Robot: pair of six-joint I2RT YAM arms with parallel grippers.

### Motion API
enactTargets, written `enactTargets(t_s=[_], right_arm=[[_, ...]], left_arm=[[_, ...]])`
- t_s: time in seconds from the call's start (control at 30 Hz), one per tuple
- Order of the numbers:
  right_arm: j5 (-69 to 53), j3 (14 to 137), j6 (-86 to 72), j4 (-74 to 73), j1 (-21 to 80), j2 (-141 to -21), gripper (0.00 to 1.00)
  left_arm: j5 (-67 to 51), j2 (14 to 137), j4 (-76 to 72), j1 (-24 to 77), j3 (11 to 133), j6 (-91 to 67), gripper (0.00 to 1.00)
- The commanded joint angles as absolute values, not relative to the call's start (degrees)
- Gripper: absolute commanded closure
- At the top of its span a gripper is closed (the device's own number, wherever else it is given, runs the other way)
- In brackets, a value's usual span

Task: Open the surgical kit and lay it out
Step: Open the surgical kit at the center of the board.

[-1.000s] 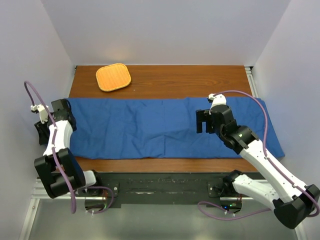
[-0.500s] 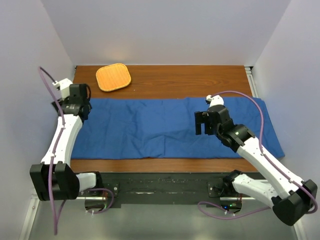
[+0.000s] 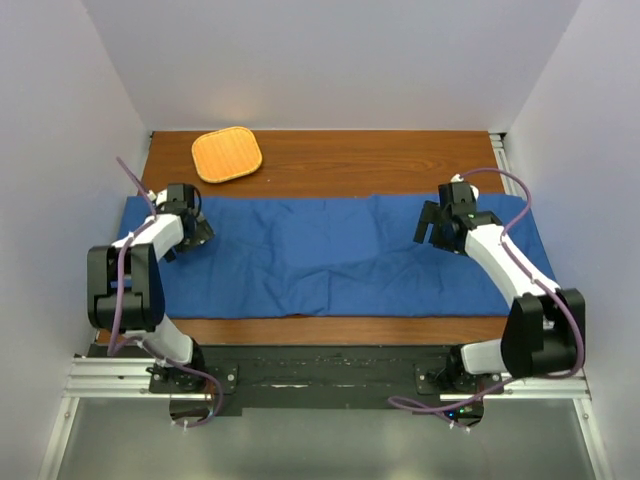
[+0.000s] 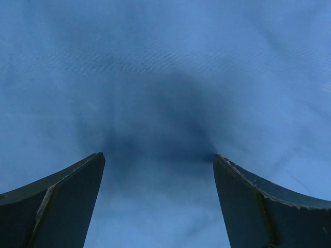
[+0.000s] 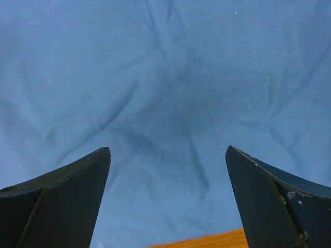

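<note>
The surgical kit's blue cloth wrap (image 3: pixel 320 255) lies spread in a long, wrinkled band across the wooden table; only cloth shows, nothing on top of it. My left gripper (image 3: pixel 188 232) hangs low over the cloth's left end, open, with bare blue fabric (image 4: pixel 160 93) between its fingers and its shadow on it. My right gripper (image 3: pixel 432 222) is over the cloth's right part, also open and empty. In the right wrist view, creased cloth (image 5: pixel 165 77) fills the picture above my right gripper (image 5: pixel 168 150).
An orange rounded-square mat (image 3: pixel 227 154) lies at the back left on the bare wood (image 3: pixel 370 165) behind the cloth. White walls close in both sides and the back. A sliver of wood (image 5: pixel 207 240) shows under the right fingers.
The left arm swung in from the table's left edge onto the cloth's left end and its jaws opened wide. The right gripper moved back and to the right over the cloth.
</note>
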State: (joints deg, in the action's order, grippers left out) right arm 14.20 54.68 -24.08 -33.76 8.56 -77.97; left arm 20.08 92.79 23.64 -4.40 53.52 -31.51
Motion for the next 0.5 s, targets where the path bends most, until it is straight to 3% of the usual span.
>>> enactTargets(t_s=[0.0,0.27,0.47], right_arm=[[12.49,56.69,-28.11,-27.08,4.85,-82.08,0.01],[8.62,52.39,-31.90,-24.34,0.53,-90.60,0.02],[6.07,46.16,-35.77,-26.18,-4.21,-88.78,0.02]], left_arm=[[18.02,96.59,21.44,-8.69,55.29,-32.87,0.09],[17.93,95.45,20.21,-16.08,49.40,-33.49,0.10],[22.93,95.18,22.14,-18.01,48.08,-31.91,0.10]])
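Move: Both hands are over the spread blue cloth of the surgical kit. Its left edge lies about 11 cm to the left of the left hand, level with it and 2 cm lower; the orange tray stands 22 cm ahead of that hand and 9 cm to its right. The cloth patch the right hand goes for is about 8 cm below it, 3 cm to its right and 1 cm ahead, with the cloth's right edge some 25 cm to that hand's right, level front to back. The cloth's left part is swept outward by the left hand, which sinks the last 1.5 cm to the cloth, then slides about 6 cm left along it towards the left edge, easing back a little. Meanwhile the right hand comes down some 8 cm onto the cloth, drifting about 3.5 cm right and first forward, then back, while its wrist turns some 15 degrees clockwise. Both grippers stay wide open, their fingertips ending at the cloth. ##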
